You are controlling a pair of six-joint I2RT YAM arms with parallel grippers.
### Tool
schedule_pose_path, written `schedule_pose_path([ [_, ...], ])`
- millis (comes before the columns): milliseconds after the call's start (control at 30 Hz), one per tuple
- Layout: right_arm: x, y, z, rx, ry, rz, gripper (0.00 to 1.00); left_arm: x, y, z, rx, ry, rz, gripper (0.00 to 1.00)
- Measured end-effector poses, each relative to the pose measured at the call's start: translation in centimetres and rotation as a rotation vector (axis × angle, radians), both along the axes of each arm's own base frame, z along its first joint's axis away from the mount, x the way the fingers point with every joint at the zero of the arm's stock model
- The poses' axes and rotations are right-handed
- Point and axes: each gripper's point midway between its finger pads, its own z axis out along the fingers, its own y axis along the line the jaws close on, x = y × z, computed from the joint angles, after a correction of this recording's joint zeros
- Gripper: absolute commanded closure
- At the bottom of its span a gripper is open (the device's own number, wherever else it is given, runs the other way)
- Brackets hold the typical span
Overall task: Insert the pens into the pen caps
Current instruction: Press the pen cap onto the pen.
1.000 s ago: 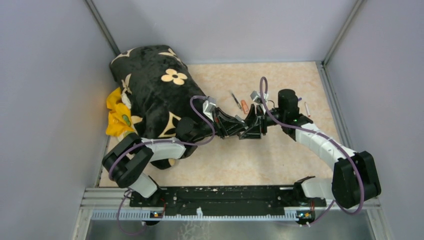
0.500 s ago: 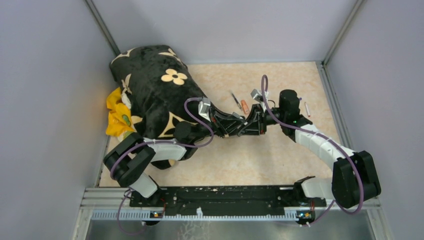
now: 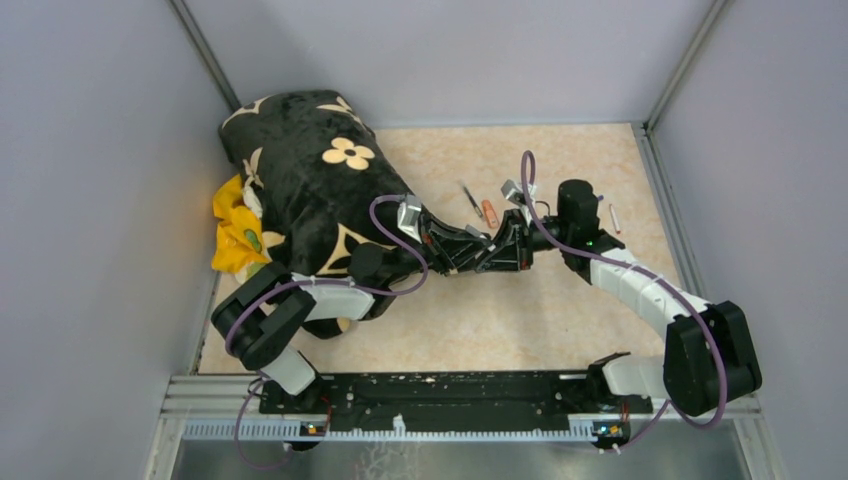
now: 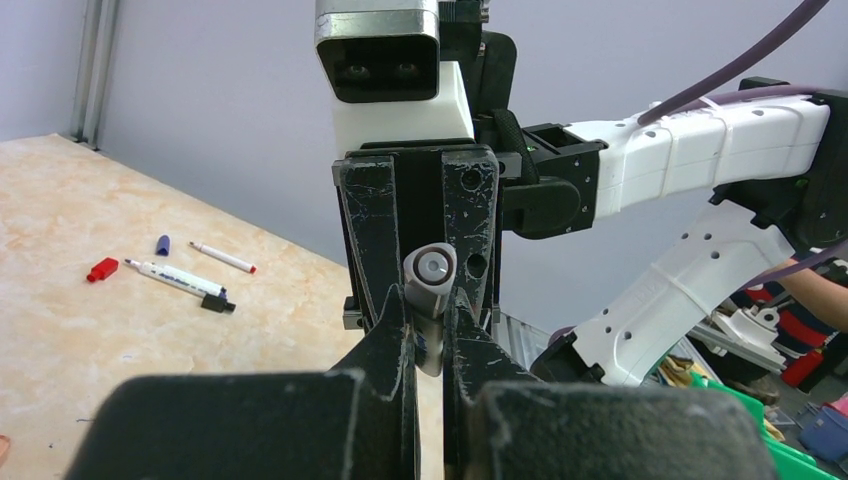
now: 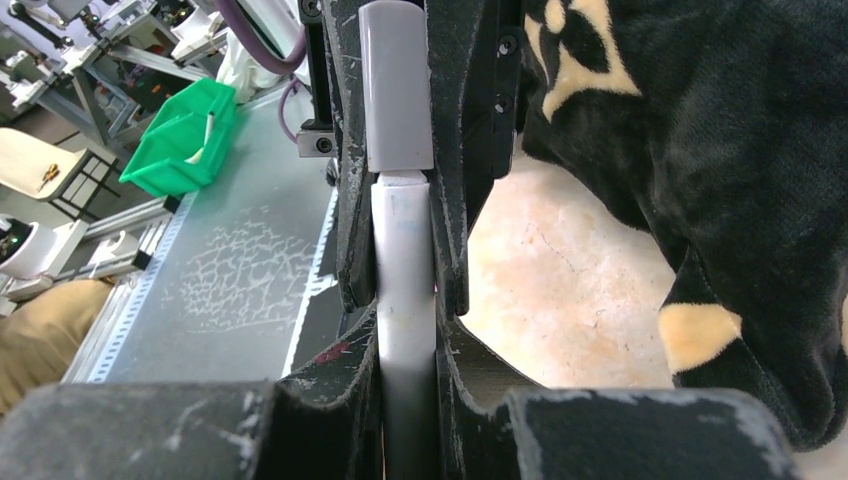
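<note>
Mid-table, my two grippers meet tip to tip. My left gripper is shut on a greyish pen cap, seen end-on in the left wrist view. My right gripper is shut on a white pen barrel, whose end butts against the cap, in line with it. On the table lie a red cap, a blue cap, a white marker with a red tip and a white marker beside a black cap. An orange marker and a thin dark pen lie behind the grippers.
A black plush bag with cream flower patterns fills the left of the table, close to my left arm. A yellow cloth sits at the bag's left. Grey walls enclose the table on three sides. A small white pen lies at the right.
My right gripper's jaws have closed onto the white pen barrel. Both grippers have barely moved.
</note>
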Motion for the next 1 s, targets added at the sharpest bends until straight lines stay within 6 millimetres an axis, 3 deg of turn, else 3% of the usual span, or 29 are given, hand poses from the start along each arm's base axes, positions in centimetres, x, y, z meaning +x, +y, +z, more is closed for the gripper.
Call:
schedule_pose_path([
  [67, 0.0, 0.0, 0.0, 0.0, -0.002, 0.001, 1.0, 0.0, 0.0, 0.0, 0.001, 0.001, -0.002, 1.0],
  [233, -0.1, 0.0, -0.1, -0.002, 0.001, 0.003, 1.0, -0.1, 0.0, -0.1, 0.002, 0.001, -0.007, 0.96],
  [533, -0.5, -0.1, 0.0, 0.005, 0.002, 0.029, 1.0, -0.2, -0.2, -0.6, 0.022, 0.006, -0.016, 0.51],
  [733, -0.8, -0.2, 0.1, 0.011, 0.002, 0.046, 1.0, -0.5, 0.1, -1.5, 0.068, 0.018, -0.013, 0.3],
  [933, -1.1, -0.3, 0.1, 0.014, -0.003, 0.06, 1.0, -1.6, 1.5, -0.8, 0.084, -0.042, 0.014, 0.05],
  [1000, -1.1, -0.3, -0.1, 0.012, -0.001, 0.063, 1.0, -1.9, 2.1, -0.2, 0.086, -0.077, 0.03, 0.01],
])
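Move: The grey pen cap sits on the upper end of the white pen, which both hands hold; its middle is about 3 cm above the left hand point, 2 cm to its left and 1 cm ahead. Down on the table, some 26 cm below that hand, the blanket's corner lies 9 cm ahead and 5 cm left, and the orange marker about 22 cm ahead and 4 cm right. From the right hand the cap is about 7 cm up, 4 cm left and 2 cm ahead. The pen, cap end up, comes free of the left fingers as they open nearly wide. The left hand dips about 1.5 cm while opening, then draws off back and to its left, some 2 cm each way, rising again. The right fingers keep their pinch low on the pen's body, and that hand eases about 1 cm back. ##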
